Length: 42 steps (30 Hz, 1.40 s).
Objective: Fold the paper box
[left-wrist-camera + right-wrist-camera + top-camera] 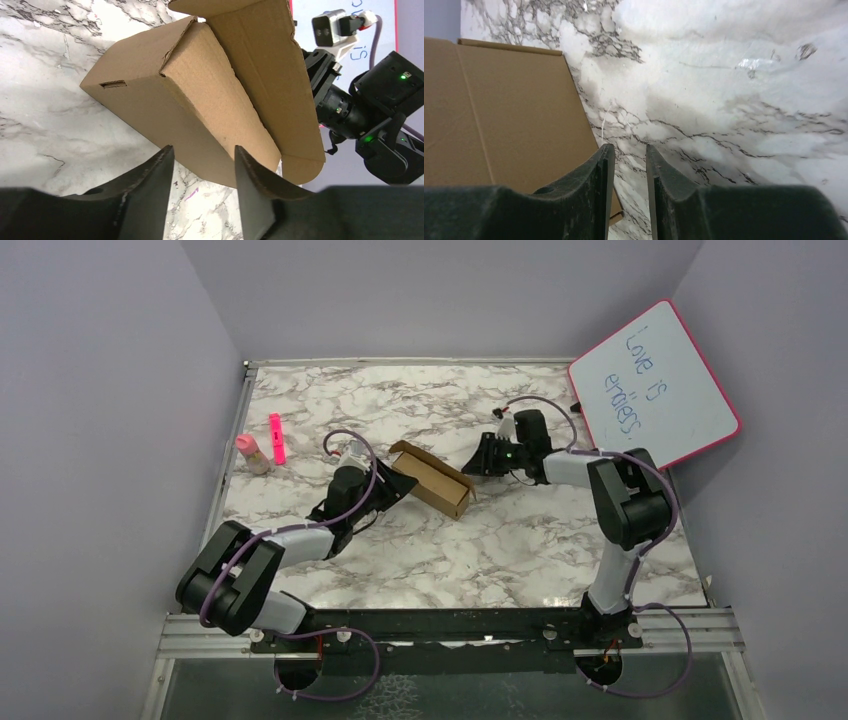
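The paper box (432,480) is a plain brown carton lying on the marble table, its lid flap (260,65) raised at the far side. My left gripper (398,490) sits at the box's near-left end. In the left wrist view its jaws (202,152) stand open, with the box's lower edge (200,100) just beyond the tips and nothing between them. My right gripper (480,462) hovers at the box's right end. In the right wrist view (628,150) a narrow empty gap separates its fingers, and a cardboard panel (514,115) lies to their left.
A pink-framed whiteboard (655,385) leans at the back right corner. A pink marker (277,438) and a small pink-capped bottle (250,452) stand at the left edge. The right arm's wrist (360,105) shows behind the box in the left wrist view.
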{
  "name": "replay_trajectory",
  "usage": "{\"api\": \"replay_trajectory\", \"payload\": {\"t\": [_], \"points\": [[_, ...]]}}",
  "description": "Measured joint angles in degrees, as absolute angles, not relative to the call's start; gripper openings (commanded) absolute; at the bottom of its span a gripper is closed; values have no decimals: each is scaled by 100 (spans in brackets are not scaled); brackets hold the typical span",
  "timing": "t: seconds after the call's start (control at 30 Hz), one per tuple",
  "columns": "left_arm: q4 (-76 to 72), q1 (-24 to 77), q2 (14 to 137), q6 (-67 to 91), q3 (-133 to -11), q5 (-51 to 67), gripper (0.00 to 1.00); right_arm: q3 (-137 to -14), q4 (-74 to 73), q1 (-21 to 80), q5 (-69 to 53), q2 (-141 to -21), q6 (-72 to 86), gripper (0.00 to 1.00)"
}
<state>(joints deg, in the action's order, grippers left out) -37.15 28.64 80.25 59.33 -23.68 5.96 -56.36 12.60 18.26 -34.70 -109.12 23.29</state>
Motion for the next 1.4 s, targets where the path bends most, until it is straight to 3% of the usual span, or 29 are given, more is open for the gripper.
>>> {"api": "replay_trajectory", "payload": {"t": [0.37, 0.8, 1.4], "points": [[-3743, 2864, 8278, 5826, -2416, 556, 32, -5994, 1122, 1828, -4060, -10718, 2093, 42], [-3874, 2923, 8650, 5920, -2582, 753, 29, -6390, 1015, 2228, -4794, -10849, 1774, 53], [-4047, 3393, 8685, 6077, -2652, 729, 30, -7876, 290, 2366, -5325, -12077, 1011, 58]]}}
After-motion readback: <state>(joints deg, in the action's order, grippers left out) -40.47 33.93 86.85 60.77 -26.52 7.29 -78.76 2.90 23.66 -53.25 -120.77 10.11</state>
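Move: The half-folded paper box lies slantwise, its middle about 3 cm ahead of my left hand, 5 cm to the right and some 5 cm lower. Its raised lid flap, the far panel, is about 7 cm to the left of my right hand, 1 cm ahead and 3 cm higher. From my left hand the flap is 7 cm ahead, 5 cm right and slightly lower. The box's right end lies about 5 cm back from my right hand and 1 cm left. I lift my right hand about 6 cm and carry it some 8 cm left along the lid flap, dipping back and then forward again before sinking 2 cm. It turns some 25 degrees counter-clockwise as its fingers open further. My left fingers narrow while I lower that hand 2 cm, then slide it about 4 cm right along the near wall, tips up against its lower edge, easing up at the end. ##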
